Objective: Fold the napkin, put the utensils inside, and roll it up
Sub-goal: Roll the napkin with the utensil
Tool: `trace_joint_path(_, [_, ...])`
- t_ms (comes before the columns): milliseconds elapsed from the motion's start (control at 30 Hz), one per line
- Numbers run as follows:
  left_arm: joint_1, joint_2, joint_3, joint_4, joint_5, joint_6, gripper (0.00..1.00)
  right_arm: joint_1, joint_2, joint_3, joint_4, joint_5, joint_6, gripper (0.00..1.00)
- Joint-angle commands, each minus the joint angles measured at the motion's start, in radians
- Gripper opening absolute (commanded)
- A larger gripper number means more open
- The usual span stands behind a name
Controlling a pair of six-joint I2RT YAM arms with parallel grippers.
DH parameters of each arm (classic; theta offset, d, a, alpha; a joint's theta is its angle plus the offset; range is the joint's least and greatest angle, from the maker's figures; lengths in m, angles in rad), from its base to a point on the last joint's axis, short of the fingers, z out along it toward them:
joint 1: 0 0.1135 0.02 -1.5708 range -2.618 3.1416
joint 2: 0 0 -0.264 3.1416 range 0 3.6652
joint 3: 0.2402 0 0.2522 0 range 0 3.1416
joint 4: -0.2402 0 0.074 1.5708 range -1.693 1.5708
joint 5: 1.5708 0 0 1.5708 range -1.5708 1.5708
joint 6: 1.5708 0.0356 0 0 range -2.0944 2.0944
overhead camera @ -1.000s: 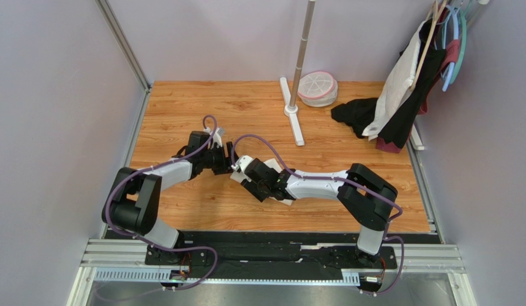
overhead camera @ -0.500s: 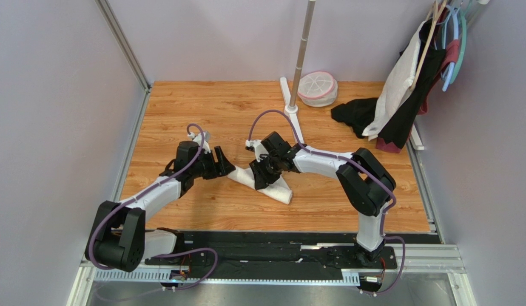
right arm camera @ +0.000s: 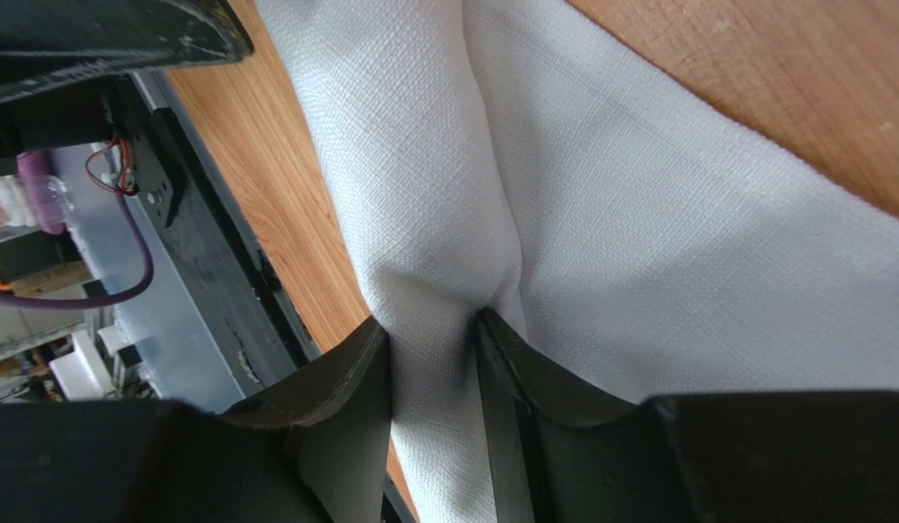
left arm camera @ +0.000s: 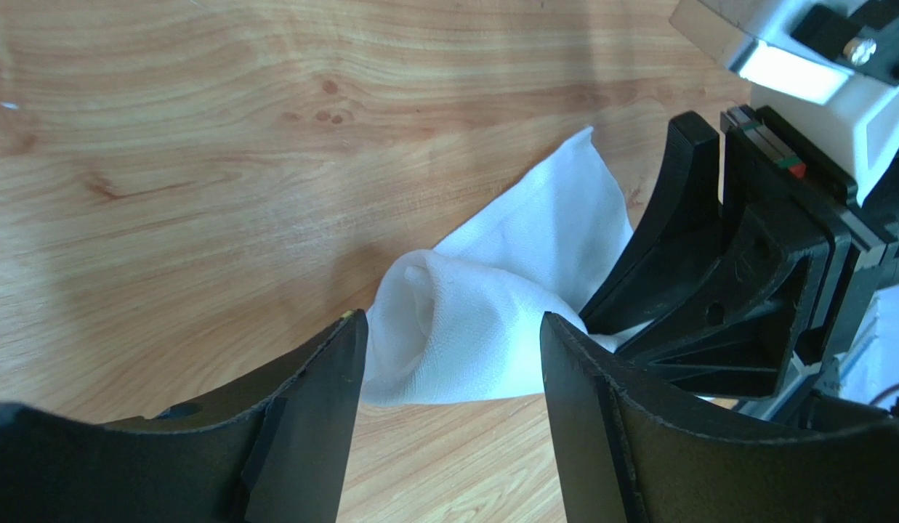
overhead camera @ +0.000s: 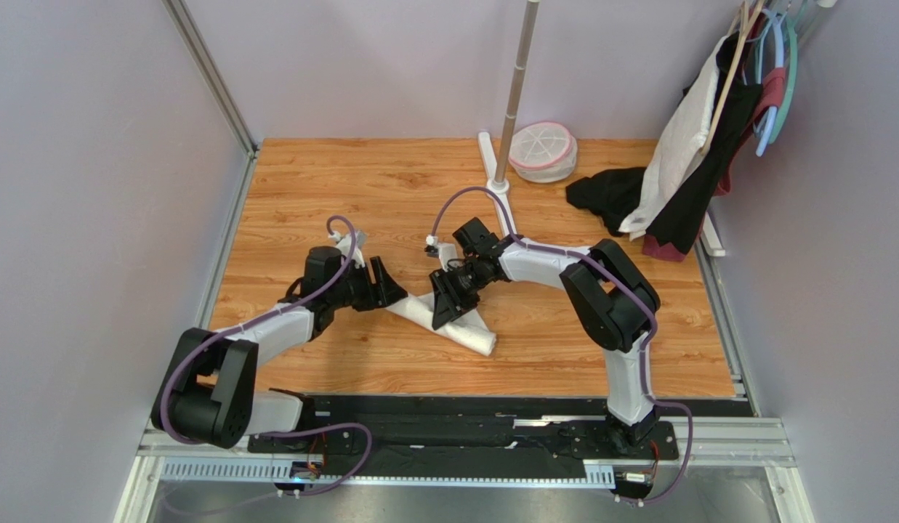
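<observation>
The napkin [overhead camera: 473, 332] lies on the wooden table as a cream-white roll running diagonally from left to front right. My right gripper [overhead camera: 447, 299] comes down on its middle from behind and is shut on a fold of the roll; in the right wrist view the cloth [right arm camera: 639, 218] is pinched between the fingers of that gripper [right arm camera: 432, 327]. My left gripper [overhead camera: 389, 292] stands open just left of the roll's left end. In the left wrist view the open end of the napkin [left arm camera: 497, 316] lies just beyond the spread tips of the left gripper [left arm camera: 454, 327], untouched. The utensils are hidden.
A pole stand with a white base [overhead camera: 497, 187] rises at the back centre, with a pink and white round basket [overhead camera: 543, 150] beside it. A black cloth [overhead camera: 606, 196] and garments on hangers [overhead camera: 705, 131] fill the back right. A wall borders the table on the left.
My right arm swung round to reach the roll from behind, and its jaws closed on the cloth. My left gripper drew back slightly left, off the roll's end.
</observation>
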Motion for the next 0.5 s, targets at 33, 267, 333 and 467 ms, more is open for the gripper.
trace_joint_path(33, [0.001, 0.061, -0.01, 0.125, 0.096, -0.013, 0.62, -0.005, 0.053, 0.013, -0.045, -0.035, 0.016, 0.38])
trace_joint_path(267, [0.001, 0.138, 0.018, 0.121, 0.103, -0.026, 0.17, -0.016, -0.035, 0.02, -0.045, -0.026, 0.021, 0.55])
trace_joint_path(333, [0.001, 0.144, 0.034, 0.098, 0.084, -0.033, 0.05, -0.022, -0.091, 0.02, -0.053, -0.008, 0.025, 0.57])
trace_joint_path(467, [0.001, 0.175, 0.077, 0.052, 0.073, -0.037, 0.0, -0.02, -0.188, 0.022, -0.081, 0.053, 0.004, 0.6])
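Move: The left end of the napkin roll lies just under my open left fingers, about 1 cm back, 1 cm right and 3 cm down. The roll's right end is some 17 cm right and 8 cm back of my left hand, and the flat napkin flap about 12 cm right and 3 cm back. My right fingers already straddle the roll's middle, about 1 cm below their hand point, with the flap some 4 cm right and 2 cm ahead of that hand. I lower my left hand about 2 cm onto the roll's left end, easing right by over 1 cm, and shut its fingers to pinch a fold of cloth there. Meanwhile my right hand first stays at the roll's middle, then opens wider to let go and rises about 2 cm. ##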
